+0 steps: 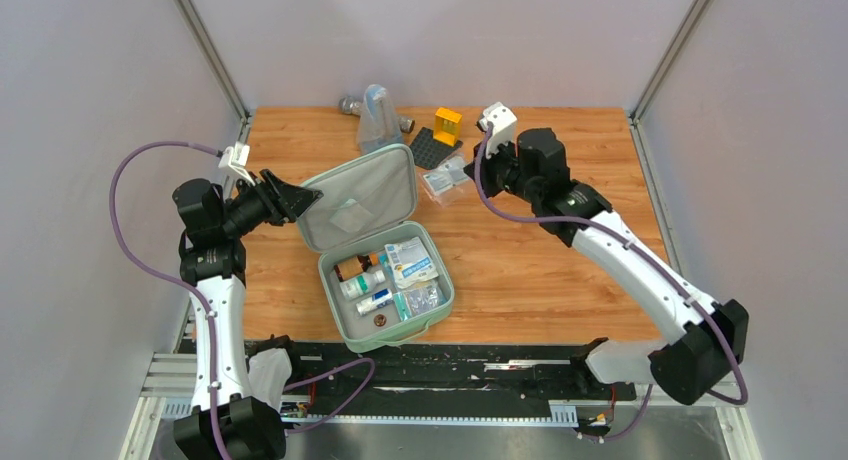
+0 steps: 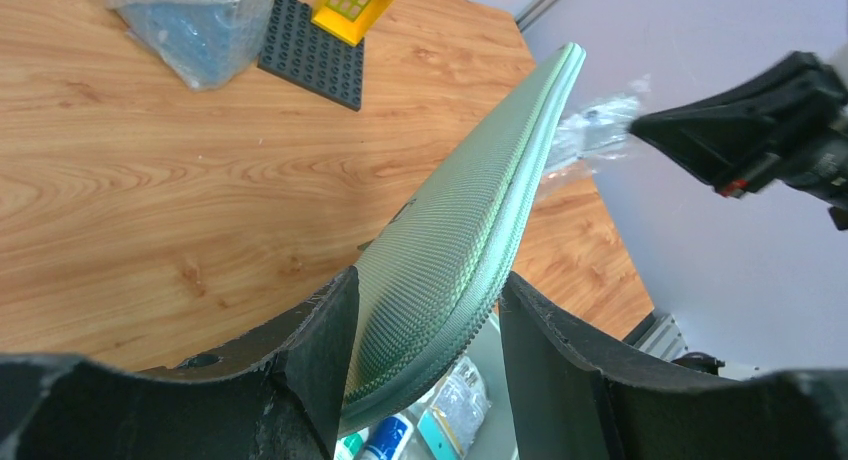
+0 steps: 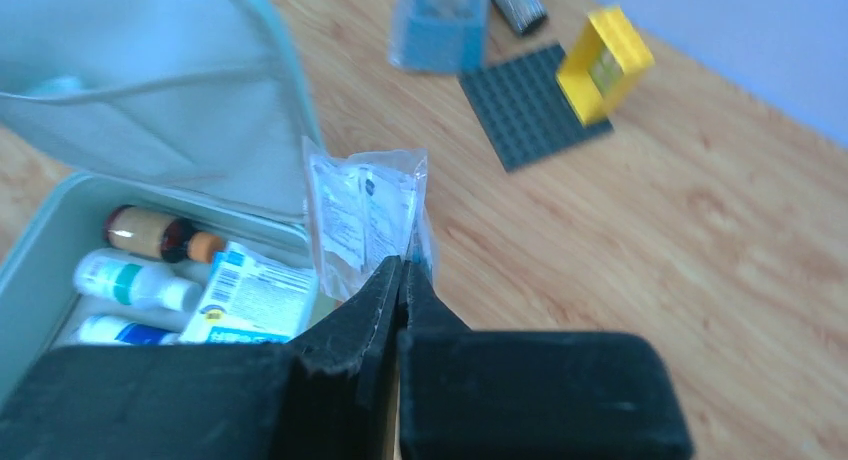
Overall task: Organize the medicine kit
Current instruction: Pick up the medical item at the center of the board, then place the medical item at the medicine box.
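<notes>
The mint-green medicine kit lies open mid-table. Its tray [image 1: 440,305] holds bottles, a box and sachets. The lid [image 1: 365,195] stands raised and tilted back. My left gripper [image 1: 292,200] grips the lid's left edge; in the left wrist view the textured lid [image 2: 480,180] runs up between the fingers of the left gripper [image 2: 428,278]. My right gripper [image 1: 470,170] is shut on a clear plastic packet [image 1: 445,180] just right of the lid. In the right wrist view the packet [image 3: 365,215] sticks up from the closed right gripper [image 3: 404,267], beside the tray [image 3: 45,225].
At the back of the table lie a dark studded baseplate [image 1: 432,148], a yellow block [image 1: 447,126], a translucent bluish pouch [image 1: 377,120] and a metal cylinder [image 1: 350,106]. Grey walls close in the left, right and back sides.
</notes>
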`<state>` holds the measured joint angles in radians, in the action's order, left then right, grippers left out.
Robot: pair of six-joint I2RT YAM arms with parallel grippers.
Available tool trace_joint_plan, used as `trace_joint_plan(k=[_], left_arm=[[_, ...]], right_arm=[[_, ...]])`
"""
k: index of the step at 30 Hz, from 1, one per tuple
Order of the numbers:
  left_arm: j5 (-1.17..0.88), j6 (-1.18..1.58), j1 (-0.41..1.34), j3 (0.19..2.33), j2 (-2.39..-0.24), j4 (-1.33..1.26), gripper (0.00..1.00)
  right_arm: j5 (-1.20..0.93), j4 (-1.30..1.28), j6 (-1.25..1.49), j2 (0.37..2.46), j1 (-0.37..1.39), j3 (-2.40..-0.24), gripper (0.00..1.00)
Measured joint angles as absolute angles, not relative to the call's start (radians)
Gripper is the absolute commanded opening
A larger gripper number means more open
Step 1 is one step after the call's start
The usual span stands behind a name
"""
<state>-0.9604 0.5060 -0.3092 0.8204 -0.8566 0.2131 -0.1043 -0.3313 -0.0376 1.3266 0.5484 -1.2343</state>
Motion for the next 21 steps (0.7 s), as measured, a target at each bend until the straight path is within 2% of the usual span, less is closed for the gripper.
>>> trace_joint_plan(k=[10,15,21], left_arm=[[-0.960,0.507,-0.309,0.820,-0.857,0.213,0.63],[-0.960,0.508,-0.309,0.820,-0.856,0.213,0.64],[-0.963,0.509,-0.309,0.820,-0.856,0.213,0.64]], right_arm=[[-0.241,-0.084,-0.170,1.182,0.641,-1.208,0.00],[-0.264,0.006,-0.309,1.233,0.755,-1.214,0.00],[-0.297,0.080,-0.451,1.342,0.812,-1.236,0.00]])
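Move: The right hand already pinches the bagged medical item and takes it to the kit's open lid, whose middle lies about 18 cm to its left, 2 cm back and 9 cm lower. The kit's tray is some 13 cm left, 11 cm back and 22 cm down; the black board is 20 cm ahead, 4 cm left and 25 cm down. From the left hand, already at the lid's upper corner, the lid's middle is about 8 cm right, 3 cm ahead and 10 cm down. Right hand swings the still-pinched item about 12 cm left towards the lid's top, rising 10, fingers tilting up. ##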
